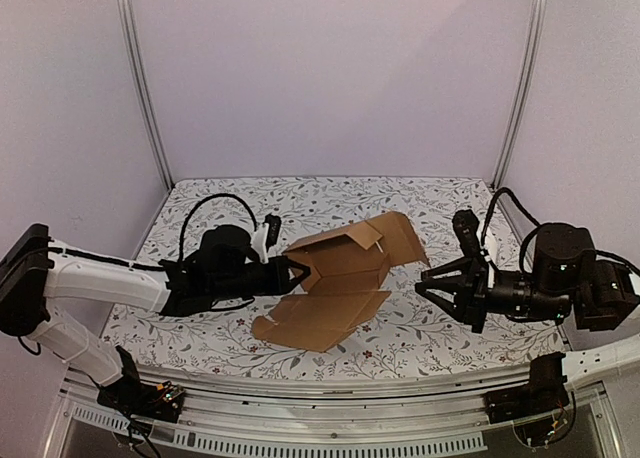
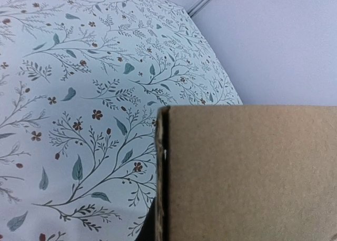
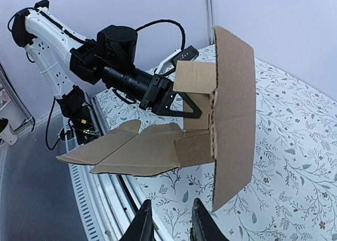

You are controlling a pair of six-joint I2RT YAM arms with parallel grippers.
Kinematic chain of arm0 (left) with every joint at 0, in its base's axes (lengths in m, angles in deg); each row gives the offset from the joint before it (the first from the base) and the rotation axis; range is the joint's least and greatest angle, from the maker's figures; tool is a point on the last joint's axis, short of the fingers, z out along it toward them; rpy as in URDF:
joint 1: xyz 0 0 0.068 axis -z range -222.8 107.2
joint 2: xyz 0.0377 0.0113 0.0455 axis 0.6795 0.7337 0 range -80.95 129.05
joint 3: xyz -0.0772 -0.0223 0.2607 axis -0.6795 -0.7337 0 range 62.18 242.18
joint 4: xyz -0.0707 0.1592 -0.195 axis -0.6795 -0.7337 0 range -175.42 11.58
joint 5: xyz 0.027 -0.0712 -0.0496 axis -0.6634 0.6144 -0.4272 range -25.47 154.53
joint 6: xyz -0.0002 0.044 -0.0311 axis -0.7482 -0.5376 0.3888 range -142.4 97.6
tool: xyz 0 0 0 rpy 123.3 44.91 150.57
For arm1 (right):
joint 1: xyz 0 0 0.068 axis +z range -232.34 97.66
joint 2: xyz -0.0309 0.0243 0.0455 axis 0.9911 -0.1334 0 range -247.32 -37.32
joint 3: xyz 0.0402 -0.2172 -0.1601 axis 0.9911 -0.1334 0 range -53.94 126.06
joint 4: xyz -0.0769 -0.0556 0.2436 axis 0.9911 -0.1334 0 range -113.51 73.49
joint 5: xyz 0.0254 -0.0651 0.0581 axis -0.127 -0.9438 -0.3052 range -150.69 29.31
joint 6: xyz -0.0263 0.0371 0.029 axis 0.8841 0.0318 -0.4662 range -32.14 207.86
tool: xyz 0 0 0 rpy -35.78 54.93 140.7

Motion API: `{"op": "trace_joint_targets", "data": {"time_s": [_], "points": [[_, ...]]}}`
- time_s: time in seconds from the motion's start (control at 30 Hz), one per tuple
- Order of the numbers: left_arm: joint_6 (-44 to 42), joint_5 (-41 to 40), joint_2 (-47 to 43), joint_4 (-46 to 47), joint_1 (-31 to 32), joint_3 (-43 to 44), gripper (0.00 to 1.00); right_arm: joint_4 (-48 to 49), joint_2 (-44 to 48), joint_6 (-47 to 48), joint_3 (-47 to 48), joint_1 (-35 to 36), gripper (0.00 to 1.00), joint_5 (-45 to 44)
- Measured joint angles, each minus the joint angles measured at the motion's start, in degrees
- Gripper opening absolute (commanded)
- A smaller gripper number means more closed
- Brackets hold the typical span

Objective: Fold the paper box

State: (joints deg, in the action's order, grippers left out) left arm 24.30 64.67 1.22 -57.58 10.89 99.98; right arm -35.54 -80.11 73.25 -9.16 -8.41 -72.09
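The paper box [image 1: 345, 278] is a partly folded brown cardboard sheet in the middle of the table, with one panel raised and flaps spread toward the front edge. My left gripper [image 1: 298, 271] is shut on the box's left edge. In the left wrist view the cardboard [image 2: 247, 172] fills the lower right and hides the fingers. My right gripper [image 1: 424, 280] is just right of the box, apart from it. In the right wrist view its jaws [image 3: 171, 225] are open with nothing between them, below the upright panel [image 3: 231, 109]. The left gripper [image 3: 184, 107] shows there pinching the cardboard.
A floral cloth [image 1: 220, 328] covers the table. The metal front rail [image 1: 330, 388] runs along the near edge. Pale walls with upright metal posts [image 1: 145, 88] close in the back and sides. A black cable [image 1: 205, 206] loops over the left arm.
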Motion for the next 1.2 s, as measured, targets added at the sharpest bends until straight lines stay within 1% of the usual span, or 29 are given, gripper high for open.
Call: {"op": "trace_joint_targets", "data": {"time_s": [0.1, 0.2, 0.33, 0.47, 0.73, 0.93, 1.2], "points": [[-2.7, -1.6, -1.2, -2.6, -0.5, 0.7, 0.0, -6.2, 2.0, 0.3, 1.5, 0.0, 0.37, 1.8], [-5.6, -3.2, -2.6, -5.0, -0.7, 1.5, 0.0, -11.4, 2.8, 0.3, 2.8, 0.0, 0.42, 1.9], [-9.0, -5.0, -4.8, -8.0, -0.7, 1.7, 0.0, -17.2, 3.7, 0.5, 3.9, 0.0, 0.45, 1.1], [-12.0, -6.4, -6.6, -10.7, -0.7, 1.7, 0.0, -20.6, 4.5, 1.3, 5.4, 0.0, 0.47, -0.4], [-17.0, -5.6, -7.9, -13.2, -0.7, 1.7, 0.0, -22.2, 2.6, 5.5, 9.0, 0.0, 0.47, -3.9], [-19.1, -4.0, -8.5, -13.5, -0.7, 1.7, 0.0, -21.4, -3.4, 8.6, 11.9, 0.0, 0.46, -3.5], [-20.2, -3.6, -8.5, -14.6, -0.7, 1.7, 0.0, -19.0, -12.0, 10.5, 12.3, 0.0, 0.44, -1.1]]}}
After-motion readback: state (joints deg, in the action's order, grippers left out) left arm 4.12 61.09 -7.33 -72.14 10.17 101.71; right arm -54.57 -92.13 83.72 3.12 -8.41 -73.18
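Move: The right hand's goal, the box's raised right end panel, lies about 15 cm ahead, 7 cm to its left and 8 cm lower; from the left hand, it is some 20 cm right and 4 cm ahead. The left fingers already pinch the box's left side. The box's open bottom flap hangs roughly 4 cm right, 10 cm nearer and 9 cm below the left hand. Right hand opens, swinging 5 cm right, then left and down towards the end panel; left tilts the held box. ##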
